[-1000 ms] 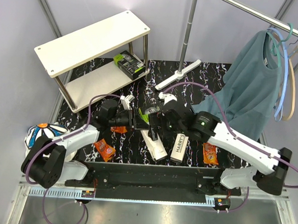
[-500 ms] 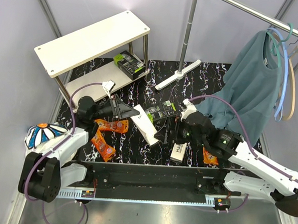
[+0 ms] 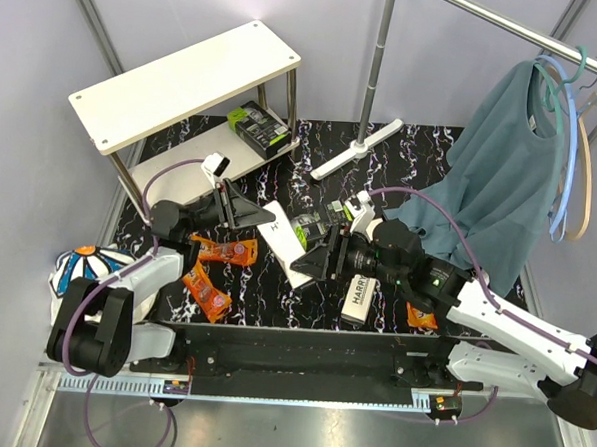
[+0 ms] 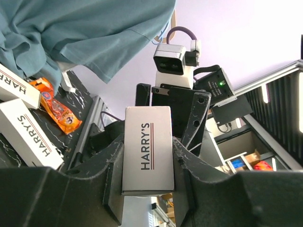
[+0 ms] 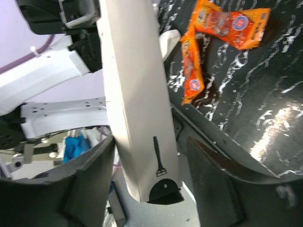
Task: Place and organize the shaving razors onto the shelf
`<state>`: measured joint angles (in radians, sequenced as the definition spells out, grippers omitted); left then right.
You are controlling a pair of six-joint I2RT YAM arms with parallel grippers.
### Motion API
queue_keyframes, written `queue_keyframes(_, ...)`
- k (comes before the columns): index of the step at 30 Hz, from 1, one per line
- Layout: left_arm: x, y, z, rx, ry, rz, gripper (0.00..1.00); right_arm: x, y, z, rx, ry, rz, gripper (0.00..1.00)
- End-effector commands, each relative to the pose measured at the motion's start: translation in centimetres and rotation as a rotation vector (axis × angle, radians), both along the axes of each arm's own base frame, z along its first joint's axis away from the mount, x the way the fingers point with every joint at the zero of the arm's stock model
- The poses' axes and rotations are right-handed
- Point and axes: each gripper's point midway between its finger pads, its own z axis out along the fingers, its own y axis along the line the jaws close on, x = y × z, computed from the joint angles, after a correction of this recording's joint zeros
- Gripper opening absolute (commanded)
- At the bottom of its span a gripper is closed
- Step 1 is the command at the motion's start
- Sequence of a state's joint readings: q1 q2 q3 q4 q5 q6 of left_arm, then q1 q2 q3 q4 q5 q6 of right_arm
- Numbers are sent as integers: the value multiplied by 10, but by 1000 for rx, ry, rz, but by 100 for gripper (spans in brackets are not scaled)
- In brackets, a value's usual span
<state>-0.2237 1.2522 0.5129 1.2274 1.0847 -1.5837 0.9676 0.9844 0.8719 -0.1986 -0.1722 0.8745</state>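
My left gripper (image 3: pixel 251 217) (image 4: pixel 147 158) is shut on one end of a flat white HARRY'S box (image 3: pixel 283 239) (image 4: pixel 147 142) and holds it tilted above the table. My right gripper (image 3: pixel 322 263) (image 5: pixel 149 151) is open, with its jaws either side of the box's (image 5: pixel 137 104) black-tipped far end; a gap shows on one side. The shelf (image 3: pixel 186 82) stands at the back left, with a black-and-green pack (image 3: pixel 260 126) on its lower board (image 3: pixel 191 168). On the table lie another HARRY'S box (image 3: pixel 360 292), a black-and-green pack (image 3: pixel 314 225) and orange packets (image 3: pixel 227 250) (image 3: pixel 207 297) (image 3: pixel 421 312).
A white T-shaped rack foot (image 3: pixel 357 150) and its pole stand behind the grippers. A teal shirt (image 3: pixel 501 184) hangs on the rail at the right. A flower-patterned object (image 3: pixel 81 267) lies at the table's left edge. Two more HARRY'S boxes (image 4: pixel 28 137) show in the left wrist view.
The left gripper has drawn back to the left holding the white box. The right arm turned and now has its open jaws at the box's free end.
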Motion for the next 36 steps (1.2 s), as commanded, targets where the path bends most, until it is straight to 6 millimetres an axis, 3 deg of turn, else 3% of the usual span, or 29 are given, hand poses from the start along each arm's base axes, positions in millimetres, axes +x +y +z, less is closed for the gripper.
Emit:
queue_keyframes(1, -22, 8, 33, -76, -207, -17, 26, -2, 4, 7, 56, 4, 20, 61)
queue_keyframes(5, -16, 12, 31, -69, -205, 11, 31, -4, 5, 7, 71, 15, 25, 41)
queue_keyframes(9, -11, 16, 27, -54, -203, 26, 39, -4, 6, 7, 80, 16, 23, 31)
queue_keyframes(12, -9, 19, 26, -43, -209, 37, 57, -3, 7, 11, 87, 10, 27, 28)
queue_keyframes(14, -9, 20, 23, -29, -203, 36, 90, -3, 7, 12, 88, 8, 27, 28)
queue_keyframes(15, -9, 21, 24, -19, -228, 47, 99, -3, 7, 13, 89, 7, 27, 28)
queue_keyframes(18, -5, 26, 19, 32, -256, 86, 99, -2, 7, 16, 91, 1, 24, 27)
queue_keyframes(20, 7, 28, 6, 102, -155, 123, 99, -2, 5, 16, 85, -1, 19, 27)
queue_keyframes(21, 11, 33, 4, 182, -310, 196, 99, -1, 4, 20, 89, -7, 15, 27)
queue_keyframes(22, 29, 43, -44, 338, -25, 309, 99, -1, 4, 19, 84, -8, 13, 27)
queue_keyframes(23, 42, 56, -41, 505, -189, 411, 99, -1, 4, 20, 81, -9, 10, 27)
queue_keyframes(24, 42, 70, -45, 598, -173, 495, 99, 1, 3, 23, 82, -14, 5, 27)
queue_keyframes(25, 46, 94, -67, 735, -78, 610, 99, 1, 3, 23, 75, -15, 5, 27)
queue_keyframes(26, 46, 109, -62, 801, -106, 683, 99, 1, 4, 27, 76, -20, 7, 27)
queue_keyframes(28, 42, 144, -83, 964, -2, 822, 99, 2, 4, 26, 67, -21, 5, 27)
queue_keyframes(31, 28, 184, -94, 1130, 85, 961, 99, 5, 7, 29, 60, -28, 8, 27)
queue_keyframes(34, 17, 211, -97, 1220, 129, 1075, 99, 5, 11, 30, 56, -28, 20, 27)
queue_keyframes(36, 14, 209, -89, 1208, 99, 1079, 99, 7, 15, 32, 56, -31, 27, 26)
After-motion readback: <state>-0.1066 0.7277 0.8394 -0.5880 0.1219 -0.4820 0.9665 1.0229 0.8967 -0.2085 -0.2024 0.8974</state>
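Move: My left hand holds the upper end of a white Harry's razor box in mid-air; the box's middle is about 4 cm back, 5 cm right and 2 cm below that hand. From my right hand, its fingers astride the other end, the middle lies some 4 cm ahead, 5 cm left and 2 cm up. From that hand, the black-green razor box is about 20 cm ahead and the second Harry's box 4 cm ahead, 11 cm right, both roughly 23 cm below. I take the box over in mid-air: my right hand stays nearly in place and shuts its fingers on the lower end. Only then do I open my left hand wide, letting go of the upper end, and swing it away some 16 cm left, first a little forward, then sinking about 7 cm towards the orange packets, turning counter-clockwise as its left side rises, each by some 55 degrees. ##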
